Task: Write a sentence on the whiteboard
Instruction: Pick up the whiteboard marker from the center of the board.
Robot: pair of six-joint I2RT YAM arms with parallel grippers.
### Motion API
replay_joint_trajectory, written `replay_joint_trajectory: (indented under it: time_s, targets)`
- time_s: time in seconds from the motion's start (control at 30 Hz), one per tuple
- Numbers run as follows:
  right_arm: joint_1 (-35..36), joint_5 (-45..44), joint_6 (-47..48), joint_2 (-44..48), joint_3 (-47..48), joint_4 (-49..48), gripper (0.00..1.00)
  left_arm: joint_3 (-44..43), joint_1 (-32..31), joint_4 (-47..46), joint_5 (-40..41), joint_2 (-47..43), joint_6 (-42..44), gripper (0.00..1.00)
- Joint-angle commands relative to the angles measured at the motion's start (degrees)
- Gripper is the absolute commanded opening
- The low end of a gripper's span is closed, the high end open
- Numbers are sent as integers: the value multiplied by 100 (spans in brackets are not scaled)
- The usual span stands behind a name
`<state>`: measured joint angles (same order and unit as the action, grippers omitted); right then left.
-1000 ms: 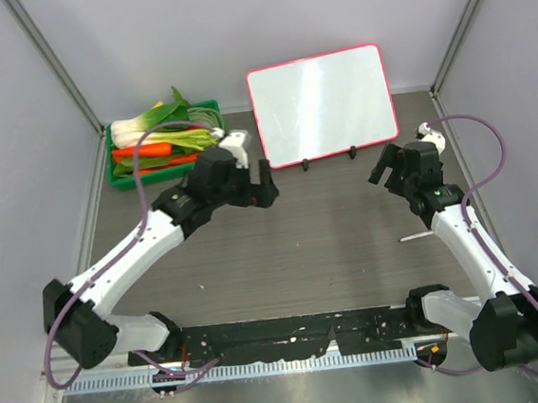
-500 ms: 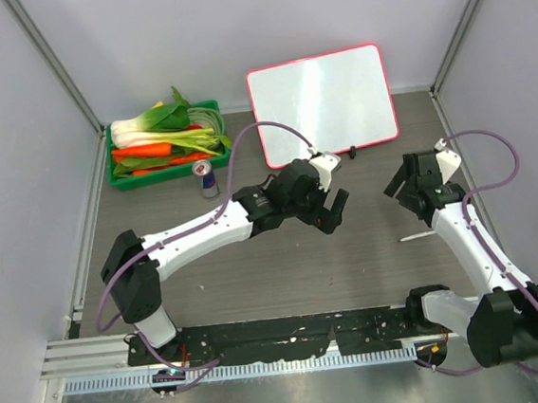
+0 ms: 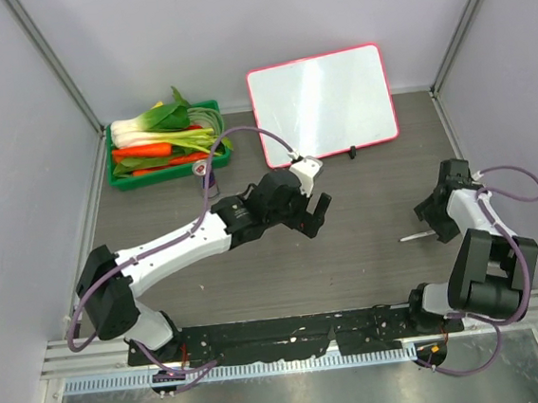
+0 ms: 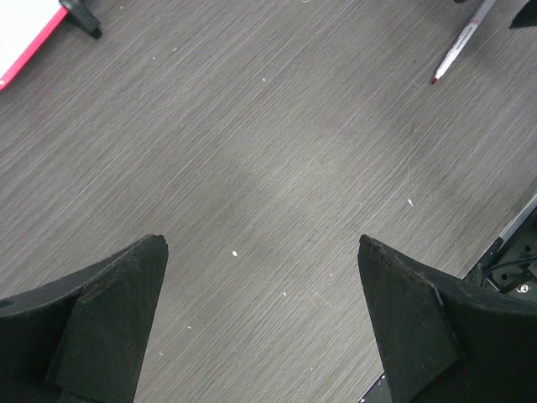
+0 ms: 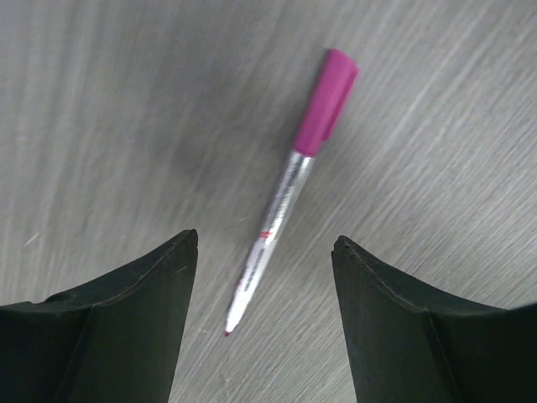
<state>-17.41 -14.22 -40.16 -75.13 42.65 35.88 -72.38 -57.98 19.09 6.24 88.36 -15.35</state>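
Observation:
The whiteboard (image 3: 322, 106), white with a pink-red frame, leans at the back of the table, and its corner (image 4: 21, 34) shows in the left wrist view. No sentence shows on its face. A pen (image 3: 415, 237) with a silver barrel and a magenta end lies flat on the table at the right, its tip bare. My right gripper (image 3: 435, 219) hangs over it, open, one finger on each side of the pen (image 5: 281, 201) near the tip, not touching it. My left gripper (image 3: 320, 214) hovers wide open over bare table in the middle, with the pen (image 4: 457, 42) far off.
A green crate (image 3: 163, 145) of vegetables stands at the back left, with a small can (image 3: 205, 169) beside it, partly behind my left arm's cable. A black foot (image 4: 81, 13) props the board. Grey walls close both sides, and a black rail (image 3: 291, 333) runs along the near edge.
My left arm swung from beside the crate to the table's middle. My right gripper came down toward the near right, over the pen, and its jaws have narrowed somewhat.

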Motion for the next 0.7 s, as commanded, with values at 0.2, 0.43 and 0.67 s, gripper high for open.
replay_joint_trajectory:
  time_s: [0.2,0.43,0.67]
  targets:
    - [-342,411,131,-361,-381,-406,65,215,32,-160,264,-451,112,100]
    - [-342,279,290,-941,-424,-564,56,391,23,-99,501,-697,120,100]
    - [-342,525,298,-1170,-477,-819,21,479,23,51,747,-908,252,100]
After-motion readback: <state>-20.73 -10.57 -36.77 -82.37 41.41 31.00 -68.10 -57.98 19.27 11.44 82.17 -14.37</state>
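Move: The whiteboard marker lies on the table almost straight below the right hand, its middle about 1 cm to the right and 4 cm down, white end to the left and pink cap to the right. The whiteboard's middle is some 37 cm ahead and 23 cm left of that hand; the nearer black clip on its lower edge is about 23 cm ahead and 17 cm left. From the left hand the marker is about 32 cm right, 1 cm back and 19 cm below. Down about 3 cm and back some 2 cm goes the right hand, fingers pointing steeply at the table, to bring them down astride the marker; it then stays low and slides forward again by about 2 cm while the half-open fingers close and pinch the silver-white barrel between cap and white end. The left hand, wide open and empty, drifts about 3 cm left, away from the marker. ##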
